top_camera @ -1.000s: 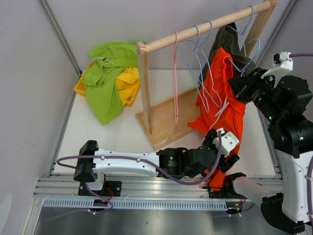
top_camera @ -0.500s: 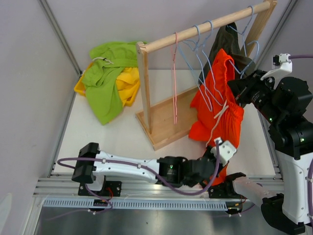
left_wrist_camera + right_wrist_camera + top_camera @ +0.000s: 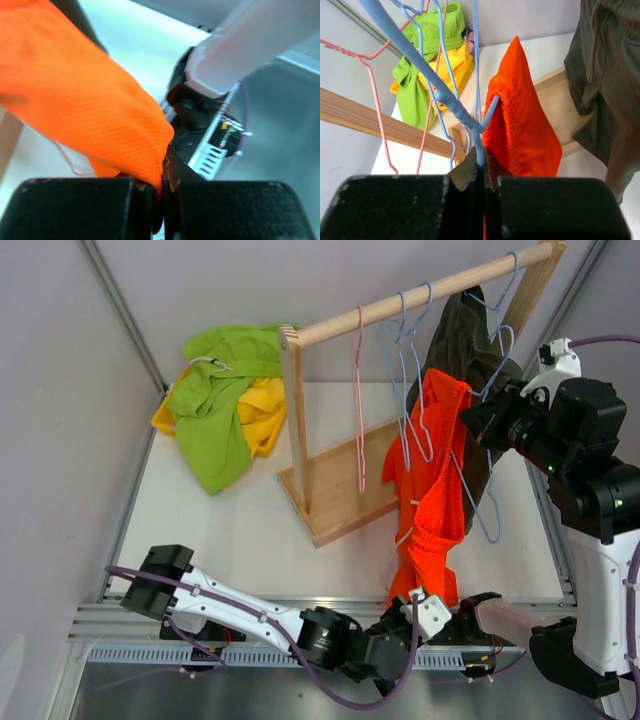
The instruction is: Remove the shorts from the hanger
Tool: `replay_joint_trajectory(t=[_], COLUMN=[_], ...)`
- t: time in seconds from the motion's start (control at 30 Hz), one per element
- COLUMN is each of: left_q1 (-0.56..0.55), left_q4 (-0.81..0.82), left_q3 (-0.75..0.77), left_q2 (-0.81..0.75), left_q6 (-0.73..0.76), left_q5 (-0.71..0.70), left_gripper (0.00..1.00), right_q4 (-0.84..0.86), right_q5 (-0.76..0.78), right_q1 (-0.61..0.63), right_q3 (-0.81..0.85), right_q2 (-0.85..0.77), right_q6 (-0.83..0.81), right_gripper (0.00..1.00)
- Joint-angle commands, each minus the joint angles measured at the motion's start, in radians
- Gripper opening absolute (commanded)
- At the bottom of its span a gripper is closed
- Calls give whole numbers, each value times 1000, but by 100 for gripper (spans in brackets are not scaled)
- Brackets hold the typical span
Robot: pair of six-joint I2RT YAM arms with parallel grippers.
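The orange shorts [image 3: 430, 490] hang stretched from a blue hanger [image 3: 478, 502] on the wooden rack [image 3: 400, 305]. My left gripper [image 3: 413, 608] is low at the near edge, shut on the orange shorts' [image 3: 85, 100] bottom hem; the fabric is pinched between the fingers of the gripper [image 3: 162, 200]. My right gripper [image 3: 472, 425] is shut on the blue hanger [image 3: 470, 120], the wire clamped between its pads [image 3: 495, 167], beside the orange waistband [image 3: 520, 120]. Dark olive shorts [image 3: 465, 340] hang behind on the rail.
Lime green shorts [image 3: 215, 410] and yellow shorts [image 3: 262, 410] lie piled at the back left of the table. A pink hanger [image 3: 358, 390] and other blue hangers [image 3: 405, 350] hang bare on the rail. The rack's wooden base [image 3: 335, 490] lies mid-table. The right arm's base [image 3: 250, 45] stands close to my left gripper.
My left gripper has shut on the orange shorts' hem and pulled back toward the near edge, drawing the shorts long. The right gripper and the hanger shifted slightly down.
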Motion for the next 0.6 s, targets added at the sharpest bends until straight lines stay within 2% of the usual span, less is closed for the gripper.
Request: replay_joint_trajectory(t=[0.0,0.17,0.33,0.43,0.57], left_q1=[41,144,305,359,379], left_q4=[21,45,-36,-46,-105], left_q3=[-10,43,248,357,512], left_q2=[-40,-15,27,49,89], left_q6=[37,137,174,234,285], left_q5=[62,91,102,120,113], left_gripper=[0,0,0,0,0], right_q4=[213,101,-14,-103,-176], right_q5=[43,12,-52,-81,-62], right_q1=[-9,-9,-9,-8,-9], right_q3=[8,33,-97,-174,-226], right_q2=[-63,-93,-215,-257,-323], right_q6=[-3,9,69,94,82], right_gripper=[0,0,0,0,0])
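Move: The left hand already pinches a fold at the near, low end of the red shorts; their upper waistband edge, still on the blue hanger, lies about 34 cm ahead, 5 cm left and 20 cm above it. From the right hand, shut on that hanger, the edge is some 7 cm ahead, 4 cm left and slightly lower. The brown shorts hang roughly 12 cm ahead and 6 cm right, the empty blue hangers 10 cm ahead and 8 cm left. Keeping its pinch on the red shorts, the left hand sweeps about 18 cm forward towards the waistband end, nearly level at first and then climbing some 11 cm, while it turns about 15 degrees counter-clockwise. The right hand keeps hold of the blue hanger and draws it back about 9 cm, rising a little before it sinks to end some 4 cm lower, so that the hanger is pulled away from the upper edge of the shorts. ##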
